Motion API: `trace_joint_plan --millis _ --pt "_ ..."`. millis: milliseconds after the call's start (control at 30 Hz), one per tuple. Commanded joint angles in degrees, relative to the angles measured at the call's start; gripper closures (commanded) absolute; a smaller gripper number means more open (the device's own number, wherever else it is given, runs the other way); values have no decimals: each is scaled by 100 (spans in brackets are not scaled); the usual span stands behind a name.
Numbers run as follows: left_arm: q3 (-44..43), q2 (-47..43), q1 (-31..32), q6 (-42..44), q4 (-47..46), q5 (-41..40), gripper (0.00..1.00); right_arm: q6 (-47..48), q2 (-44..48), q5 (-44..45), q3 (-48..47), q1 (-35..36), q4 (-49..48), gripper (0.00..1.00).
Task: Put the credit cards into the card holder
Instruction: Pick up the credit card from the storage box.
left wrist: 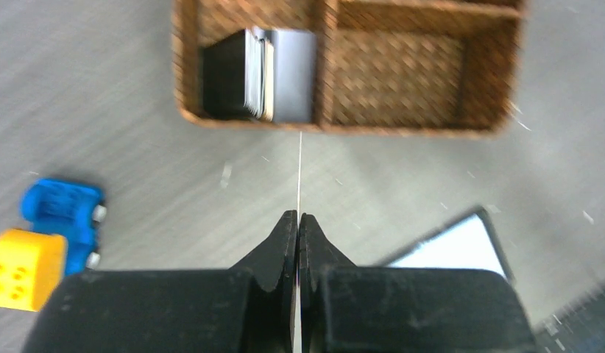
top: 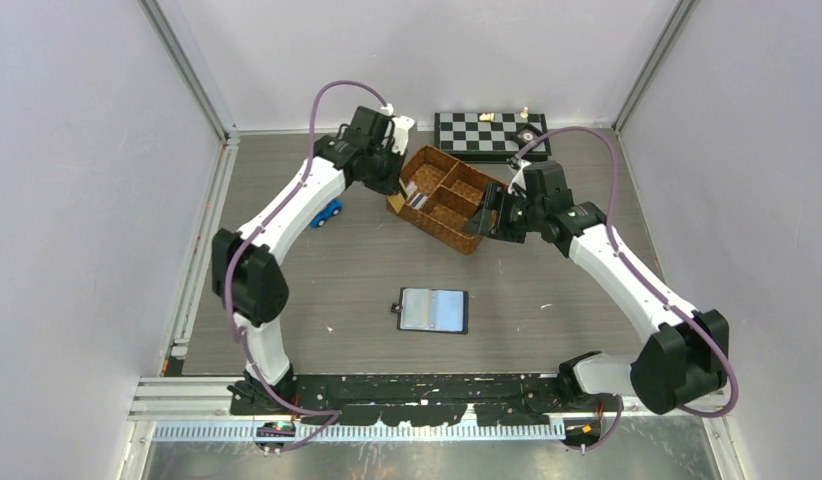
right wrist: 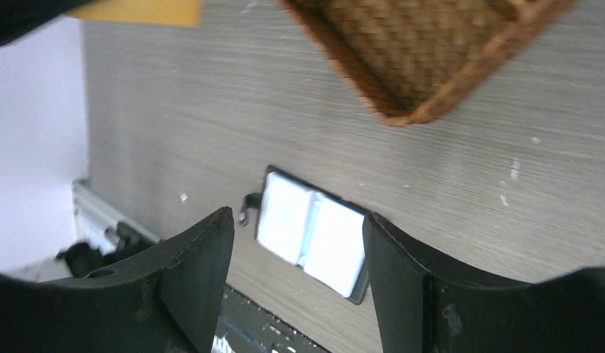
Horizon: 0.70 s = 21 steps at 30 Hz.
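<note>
My left gripper [left wrist: 298, 215] is shut on a thin credit card seen edge-on as a pale line [left wrist: 299, 173] running out from the fingertips. It hovers at the near left end of the wicker basket [top: 432, 232]. More credit cards [left wrist: 259, 73] stand stacked in the basket's left compartment, dark and grey. The card holder [top: 434, 310] lies open on the table, pale sleeves up, and shows in both wrist views [left wrist: 461, 246] [right wrist: 310, 235]. My right gripper [right wrist: 298, 220] is open and empty, raised by the basket's right side [top: 479, 222].
A blue toy car [top: 327, 212] with a yellow block [left wrist: 20, 268] sits left of the basket. A chessboard [top: 487, 132] lies at the back. A tan-orange flat piece [right wrist: 138, 11] shows at the top left of the right wrist view.
</note>
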State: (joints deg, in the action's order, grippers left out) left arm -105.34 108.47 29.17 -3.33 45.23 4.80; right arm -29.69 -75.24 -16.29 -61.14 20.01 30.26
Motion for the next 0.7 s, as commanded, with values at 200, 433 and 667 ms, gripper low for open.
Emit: trace_joint_plan --millis 200,433,667 --pt "1509 -1500 -8 -194 73 3558 100 910 795 -2845 -38 -9 -238 30" --pt "2232 -1903 -8 -33 -23 5501 100 856 683 -3385 20 314 -441 30" --pt "2324 -1945 10 54 20 6050 100 1009 294 -3423 -125 799 -207 34"
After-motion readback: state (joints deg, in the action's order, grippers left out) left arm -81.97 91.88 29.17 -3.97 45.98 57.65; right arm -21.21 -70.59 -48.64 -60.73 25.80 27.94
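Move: The left hand already holds a card; the open card holder lies on the table about 20 cm back from this hand, 7 cm to its right and 15 cm lower. The storage box is centred some 9 cm ahead and 11 cm to the right of it, 12 cm below. For the empty, open right hand, the held card is roughly 9 cm ahead and 16 cm to the left, about level; the card holder lies 9 cm back, 9 cm left and 13 cm below. Back from the storage box towards the card holder, the left hand carries its card about 20 cm, drifting a little right and up, keeping its pinch and swinging its fingers some 50 degrees clockwise to point right. The right hand also draws back about 10 cm, leftward and up, its fingers turning left and staying open as they near the card. ##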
